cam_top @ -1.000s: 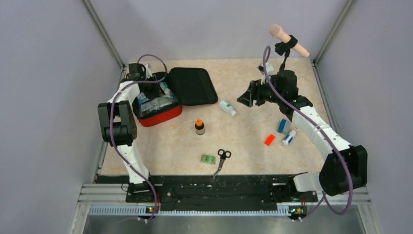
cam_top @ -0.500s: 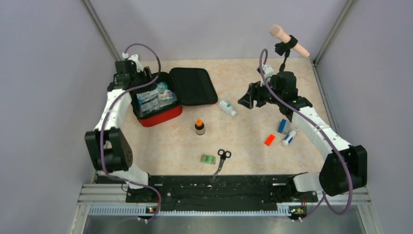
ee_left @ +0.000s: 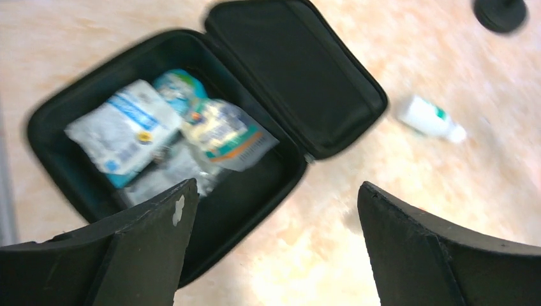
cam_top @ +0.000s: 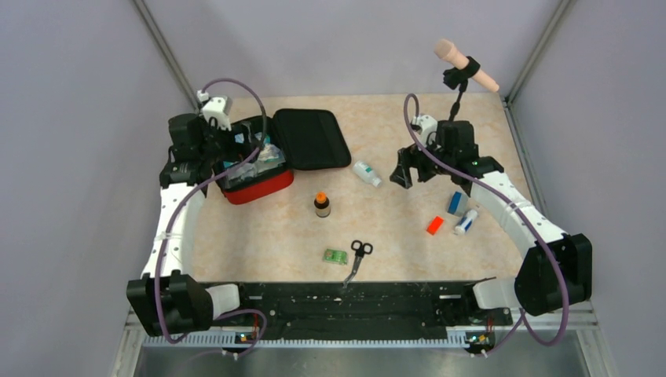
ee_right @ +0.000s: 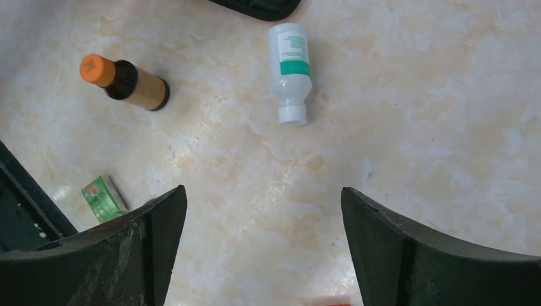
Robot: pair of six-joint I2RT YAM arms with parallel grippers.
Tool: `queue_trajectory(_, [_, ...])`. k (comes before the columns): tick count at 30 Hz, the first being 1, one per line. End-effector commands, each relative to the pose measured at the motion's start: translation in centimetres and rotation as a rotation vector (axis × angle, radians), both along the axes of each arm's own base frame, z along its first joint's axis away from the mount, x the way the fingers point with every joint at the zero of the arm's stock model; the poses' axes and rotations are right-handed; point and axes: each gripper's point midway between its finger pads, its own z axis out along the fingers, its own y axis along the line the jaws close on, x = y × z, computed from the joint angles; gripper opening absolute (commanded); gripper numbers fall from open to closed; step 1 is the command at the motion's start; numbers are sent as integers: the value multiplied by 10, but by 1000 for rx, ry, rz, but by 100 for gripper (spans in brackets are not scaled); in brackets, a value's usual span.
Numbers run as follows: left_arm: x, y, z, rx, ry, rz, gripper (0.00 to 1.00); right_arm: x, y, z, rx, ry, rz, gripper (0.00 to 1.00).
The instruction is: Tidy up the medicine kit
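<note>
The medicine kit (cam_top: 263, 188) lies open at the far left, a red case with black lining, its lid (cam_top: 310, 140) flat to the right. Several white and blue packets (ee_left: 127, 131) fill its base (ee_left: 255, 191). My left gripper (cam_top: 238, 146) hovers over the kit's left side, open and holding nothing; in the left wrist view the left gripper (ee_left: 274, 191) frames the kit's front corner. My right gripper (cam_top: 400, 171) hangs open and holds nothing just right of a white bottle (cam_top: 367, 173). From the right wrist, the white bottle (ee_right: 290, 67) lies beyond the right gripper (ee_right: 263, 194).
A brown bottle with an orange cap (cam_top: 322, 204) stands mid-table. Scissors (cam_top: 357, 258) and a green packet (cam_top: 335, 256) lie near the front edge. A small red block (cam_top: 434, 225), a blue box (cam_top: 457, 203) and a white tube (cam_top: 466, 221) sit under the right arm. A microphone (cam_top: 465, 65) stands at the back right.
The left arm has risen above the kit and its jaws have spread wide. The right gripper has dipped slightly toward the table and opened wider.
</note>
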Motion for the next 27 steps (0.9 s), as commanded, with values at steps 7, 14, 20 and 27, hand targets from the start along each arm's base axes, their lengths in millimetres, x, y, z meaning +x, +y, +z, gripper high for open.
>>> queue_trajectory(7, [-35,-43,-26,-20,48,-270,99,-4,-48,-8,-296,-8,-61,89])
queue_trajectory(14, [-41,-46,-45,-74,173,-255,99,-16,-150,-45,-532,104,-450,76])
queue_trajectory(20, [-44,-34,-37,-56,170,-177,99,-42,-200,-78,-607,217,-577,65])
queue_trajectory(27, [-40,-16,-22,-183,186,-54,99,-53,-233,-107,-635,362,-615,61])
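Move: The blue-and-white bottle lies roughly 18 cm to the right hand's right, 4 cm back and 14 cm below. On the table beside it, the blue-grey box is some 15 cm to the hand's right and about level with it fore and aft; the red block is about 8 cm right and 6 cm back. From the empty left hand, the bottle is about 65 cm right, 9 cm back and 24 cm lower. Rightward in a quickening sweep of about 21 cm, the empty right hand sinks 10 cm and draws back 5 towards the blue-and-white bottle. Its fingers swing clockwise from forward-left to point steeply down, and their wide gap narrows by roughly a third. The open left hand backs off and sinks about 5 cm near the kit, first drifting right, then part-way back left. ##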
